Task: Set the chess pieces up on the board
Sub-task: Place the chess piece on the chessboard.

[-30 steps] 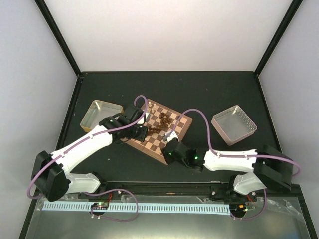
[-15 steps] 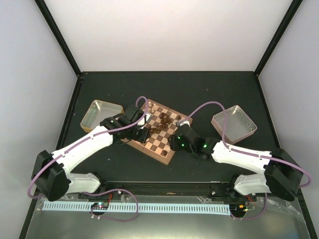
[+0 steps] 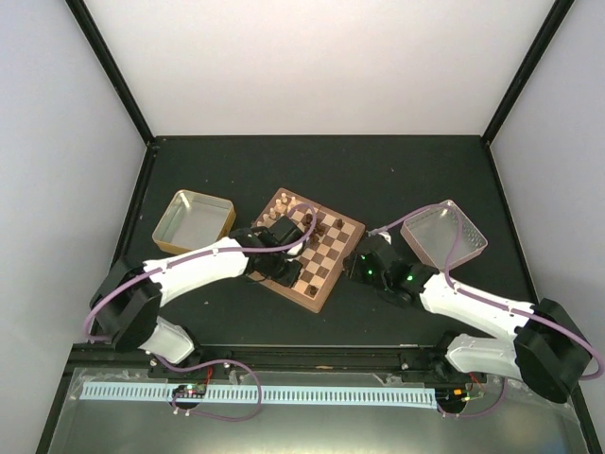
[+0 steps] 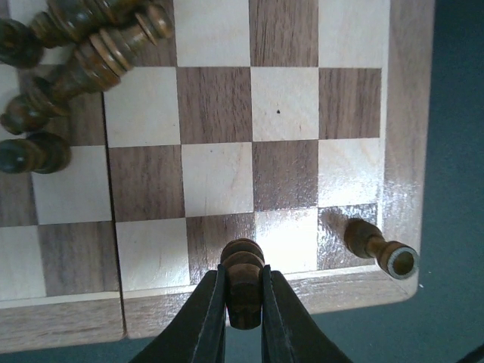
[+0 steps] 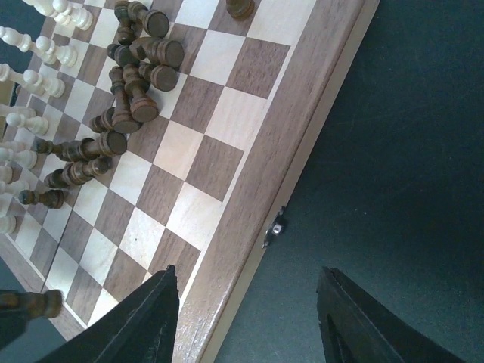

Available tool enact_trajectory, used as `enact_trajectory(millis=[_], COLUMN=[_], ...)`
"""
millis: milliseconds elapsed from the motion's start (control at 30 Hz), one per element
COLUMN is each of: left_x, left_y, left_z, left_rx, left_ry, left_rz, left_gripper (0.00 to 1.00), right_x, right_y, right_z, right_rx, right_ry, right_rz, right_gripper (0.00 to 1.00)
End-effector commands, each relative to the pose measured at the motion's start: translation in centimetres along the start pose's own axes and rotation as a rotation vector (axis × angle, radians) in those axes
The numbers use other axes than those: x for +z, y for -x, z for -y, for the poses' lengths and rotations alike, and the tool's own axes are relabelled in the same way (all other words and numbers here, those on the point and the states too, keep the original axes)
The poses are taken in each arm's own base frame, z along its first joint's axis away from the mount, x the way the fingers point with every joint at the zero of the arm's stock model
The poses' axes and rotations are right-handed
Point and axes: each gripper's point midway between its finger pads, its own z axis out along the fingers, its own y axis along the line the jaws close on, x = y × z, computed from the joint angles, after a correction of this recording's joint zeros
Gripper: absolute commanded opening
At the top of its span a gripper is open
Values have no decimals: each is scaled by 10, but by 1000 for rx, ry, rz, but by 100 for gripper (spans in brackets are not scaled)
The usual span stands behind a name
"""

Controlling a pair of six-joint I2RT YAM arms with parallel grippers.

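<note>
The board [image 3: 333, 248] lies tilted at the table's middle. My left gripper [image 4: 243, 274] is shut on a dark brown chess piece [image 4: 243, 261], held over the board's near rim in the left wrist view. One dark piece [image 4: 372, 246] stands on the corner square to its right. A heap of fallen dark pieces [image 5: 128, 98] lies mid-board, and pale pieces [image 5: 30, 76] stand along the far side. My right gripper [image 5: 246, 291] is open and empty, straddling the board's right rim [image 5: 283, 151] and the table. In the top view the left gripper [image 3: 298, 265] is over the board and the right gripper [image 3: 356, 260] is beside it.
A shallow metal tray [image 3: 192, 219] sits left of the board and another tray [image 3: 444, 236] sits to its right. A small metal latch [image 5: 276, 227] sticks out of the board's right edge. Dark table surface surrounds the board.
My left gripper has carried the dark piece from the board's left side towards its near corner. My right arm has drawn back off the board to the right, jaws slightly wider.
</note>
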Motion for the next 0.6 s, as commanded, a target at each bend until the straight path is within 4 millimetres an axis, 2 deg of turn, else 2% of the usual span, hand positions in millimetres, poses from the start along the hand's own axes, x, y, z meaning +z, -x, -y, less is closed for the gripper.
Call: enact_trajectory(millis=[0,133,267,333,433,567], left_x=[9,15,14,11,8,10], left_y=[11,8,7,9,13,13], left_z=[2,2,5,7,10,11], left_rx=[-1,3,-1,-5,-14,-26], left_ry=[36,50,35,24,6,3], left_rz=[25,7,2,11,28,21], left_gripper=[8,14,34,39,40,33], right_x=[-2,-2,-3,-4,-6,-7], right_y=[3,3,3,4,5,5], right_z=[4,5,4,3,4,7], right_rx=[23,21,21,21,23,26], right_ry=[-9,-9,-2,0,2,-4], right_rz=[13,12,12,12,19,25], right_gripper=[52,52,52,52,53,53])
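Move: The left hand already holds a dark chess piece upright over its goal, a dark square in the board's near-left edge row. That square lies straight below, some 5 cm down. A dark piece stands on the near corner square, about 4 cm to the right and 3 cm nearer the base. The closest of the toppled dark pieces lies around 6 cm ahead and 4 cm left. From the idle right hand, the square is roughly 11 cm left and 2 cm back. The dark chess piece, still pinched at the start, is set foot-down on its edge-row square as the left hand sinks straight down about 2 cm with barely any tilt. The hand then stops there and the fingers open by roughly a quarter of their range, letting go of the piece and staying around it without lifting away. ##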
